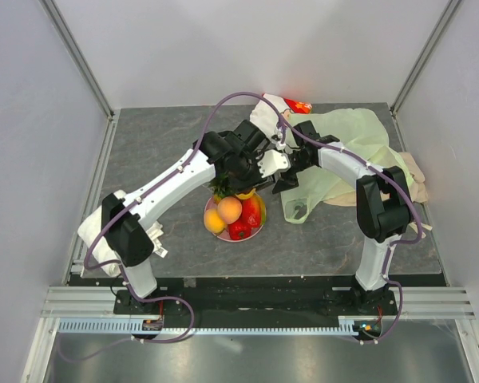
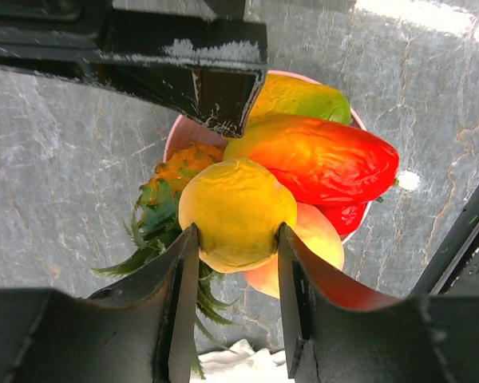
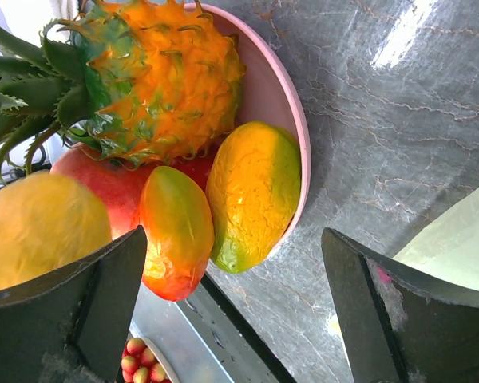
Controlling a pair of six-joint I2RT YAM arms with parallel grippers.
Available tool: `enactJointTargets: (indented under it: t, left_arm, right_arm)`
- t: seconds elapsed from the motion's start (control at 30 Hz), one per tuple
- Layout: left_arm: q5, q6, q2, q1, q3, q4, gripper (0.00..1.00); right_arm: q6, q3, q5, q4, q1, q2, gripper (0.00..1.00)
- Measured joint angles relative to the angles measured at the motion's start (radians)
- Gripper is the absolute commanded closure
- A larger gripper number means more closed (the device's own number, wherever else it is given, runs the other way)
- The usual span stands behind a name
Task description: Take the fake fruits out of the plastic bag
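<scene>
A pink plate (image 1: 207, 206) at mid-table holds several fake fruits: a pineapple (image 3: 160, 80), a yellow-green mango (image 3: 251, 191), a red-orange mango (image 2: 311, 155) and a peach (image 1: 229, 208). My left gripper (image 2: 238, 233) hangs just over the plate with both fingers pressed against a yellow fruit (image 2: 238, 209). Beside it, my right gripper (image 3: 233, 239) stands wide open over the plate's rim (image 3: 291, 104), with nothing between its fingers. The pale-green plastic bag (image 1: 347, 136) lies crumpled at the back right, behind the right arm.
A white-and-red printed pouch (image 1: 291, 104) lies at the back beside the bag. A beige cloth (image 1: 415, 179) sits at the right edge and a white cloth (image 1: 96, 231) at the left, near the left arm's base. Walls enclose the table.
</scene>
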Motion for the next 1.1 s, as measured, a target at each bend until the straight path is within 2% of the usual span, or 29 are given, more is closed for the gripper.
enactJointTargets:
  t: [0.5,0.6,0.63,0.67,0.7,1.1]
  left_arm:
    - [0.042,0.02,-0.018,-0.069,-0.015,-0.074,0.54]
    - [0.042,0.021,-0.018,-0.068,-0.015,-0.08,0.48]
    - [0.042,0.021,-0.018,-0.068,-0.015,-0.08,0.39]
    - [0.042,0.021,-0.018,-0.068,-0.015,-0.081,0.22]
    - [0.042,0.021,-0.018,-0.069,-0.015,-0.08,0.17]
    - [0.031,0.025,-0.018,-0.069,-0.015,-0.08,0.17]
  right_arm:
    - [0.0,0.002,-0.002,0.001,0.0,0.013,0.02]
    - [0.0,0.002,-0.002,0.001,0.0,0.013,0.02]
    - [0.0,0.002,-0.002,0.001,0.0,0.013,0.02]
    - [0.0,0.002,-0.002,0.001,0.0,0.013,0.02]
    - [0.0,0.002,-0.002,0.001,0.0,0.013,0.02]
    - [0.001,0.002,-0.002,0.001,0.0,0.013,0.02]
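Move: I still hold the yellow fruit in my left hand. The open spot I take it to, on the pile between the peach and the red mango, lies about 5 cm back, 1 cm right and 2 cm below. The peach is some 4 cm back and 4 cm left, the mango 5 cm back and 2 cm right, the orange 8 cm back and 8 cm left, all a little lower. From my right hand the spot is roughly 9 cm back, 7 cm left and somewhat higher. With my left hand I carry the yellow fruit about 4 cm back over the plate, first edging up and to the right by a centimetre or so, then sinking slightly between the peach and the red mango while the wrist turns about 5 degrees clockwise. There I hold still and open my fingers wide to let go of the fruit. ##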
